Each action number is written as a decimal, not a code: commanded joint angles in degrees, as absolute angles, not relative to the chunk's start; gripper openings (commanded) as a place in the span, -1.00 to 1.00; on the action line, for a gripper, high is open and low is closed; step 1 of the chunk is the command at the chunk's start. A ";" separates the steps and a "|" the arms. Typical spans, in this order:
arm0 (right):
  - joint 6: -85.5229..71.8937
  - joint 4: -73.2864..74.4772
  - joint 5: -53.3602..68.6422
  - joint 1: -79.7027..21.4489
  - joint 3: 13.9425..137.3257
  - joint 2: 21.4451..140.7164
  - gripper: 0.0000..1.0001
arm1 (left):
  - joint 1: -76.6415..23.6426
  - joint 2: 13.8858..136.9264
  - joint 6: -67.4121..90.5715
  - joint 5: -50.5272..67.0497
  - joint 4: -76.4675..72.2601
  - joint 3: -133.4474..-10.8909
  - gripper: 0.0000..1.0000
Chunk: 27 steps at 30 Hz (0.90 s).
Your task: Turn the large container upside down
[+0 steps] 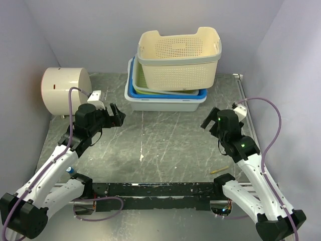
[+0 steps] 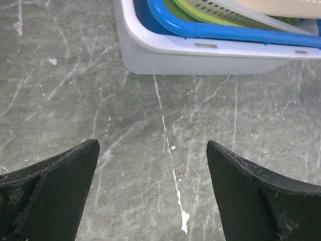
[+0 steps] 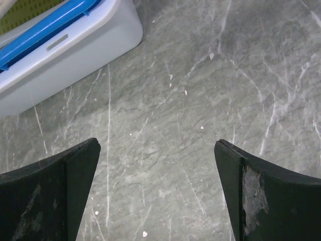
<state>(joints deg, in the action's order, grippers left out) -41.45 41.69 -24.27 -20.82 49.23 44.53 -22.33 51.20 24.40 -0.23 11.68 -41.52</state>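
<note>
The large container (image 1: 178, 57), a cream perforated basket, stands upright on top of a stack at the back of the table. Under it lie a green tray (image 1: 142, 82), a blue tray (image 1: 134, 93) and a white tub (image 1: 165, 104). My left gripper (image 1: 118, 114) is open and empty, hovering left of the stack's front. In the left wrist view its gripper (image 2: 152, 144) faces the white tub (image 2: 200, 55) with bare table between. My right gripper (image 1: 209, 118) is open and empty near the stack's front right corner. The right wrist view shows that gripper (image 3: 156, 142) with the tub's corner (image 3: 65, 65) at upper left.
A cream drum (image 1: 65, 90) lies on its side at the back left, close behind the left arm. A small wooden stick (image 1: 219, 170) lies near the right arm's base. A black rail (image 1: 160, 190) spans the near edge. Pale walls enclose three sides.
</note>
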 commanded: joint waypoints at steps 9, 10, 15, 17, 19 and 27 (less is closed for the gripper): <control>-47.54 43.98 -28.39 -20.39 48.69 45.69 1.00 | -22.59 52.92 28.53 -7.02 11.43 -45.20 0.99; -46.05 43.46 -27.52 -20.43 48.96 46.03 1.00 | -22.59 53.52 28.25 -6.07 11.55 -45.56 0.99; -38.74 40.84 -22.99 -20.39 54.19 46.74 1.00 | -22.59 57.91 24.43 2.29 13.93 -47.68 0.99; -33.67 39.82 -19.94 -20.39 58.92 47.02 1.00 | -22.59 58.72 23.97 4.97 13.20 -46.83 0.99; -28.94 39.49 -18.14 -20.46 64.38 48.04 1.00 | -22.59 58.92 23.95 7.88 11.58 -45.33 0.99; -13.73 34.93 -6.86 -20.41 86.25 60.87 1.00 | -23.20 58.50 23.79 10.94 8.91 -42.32 0.99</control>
<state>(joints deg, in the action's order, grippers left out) -24.71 39.24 -16.84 -20.62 78.87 54.50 -22.63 59.31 24.86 8.03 11.70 -43.11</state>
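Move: The large container, the cream basket tilted on top of the stack, lies about 27 cm ahead of my right hand, some 12 cm to its left, its middle roughly 5 cm higher. Under it are the blue tub, about 25 cm ahead and 16 cm left of that hand, 8 cm lower, and the white tub, 24 cm ahead, 17 cm left and 14 cm lower. From my left hand the container is some 27 cm ahead, 22 cm right and 5 cm up. After barely sinking, I sweep my right hand up about 18 cm, easing forward and left towards the container's right front side while its wide-open fingers tip up some 20 degrees and turn counter-clockwise. My left hand, also open, edges forward, then comes back and swings right and down a few centimetres, tipping slightly down and turning clockwise. Neither touches anything. ##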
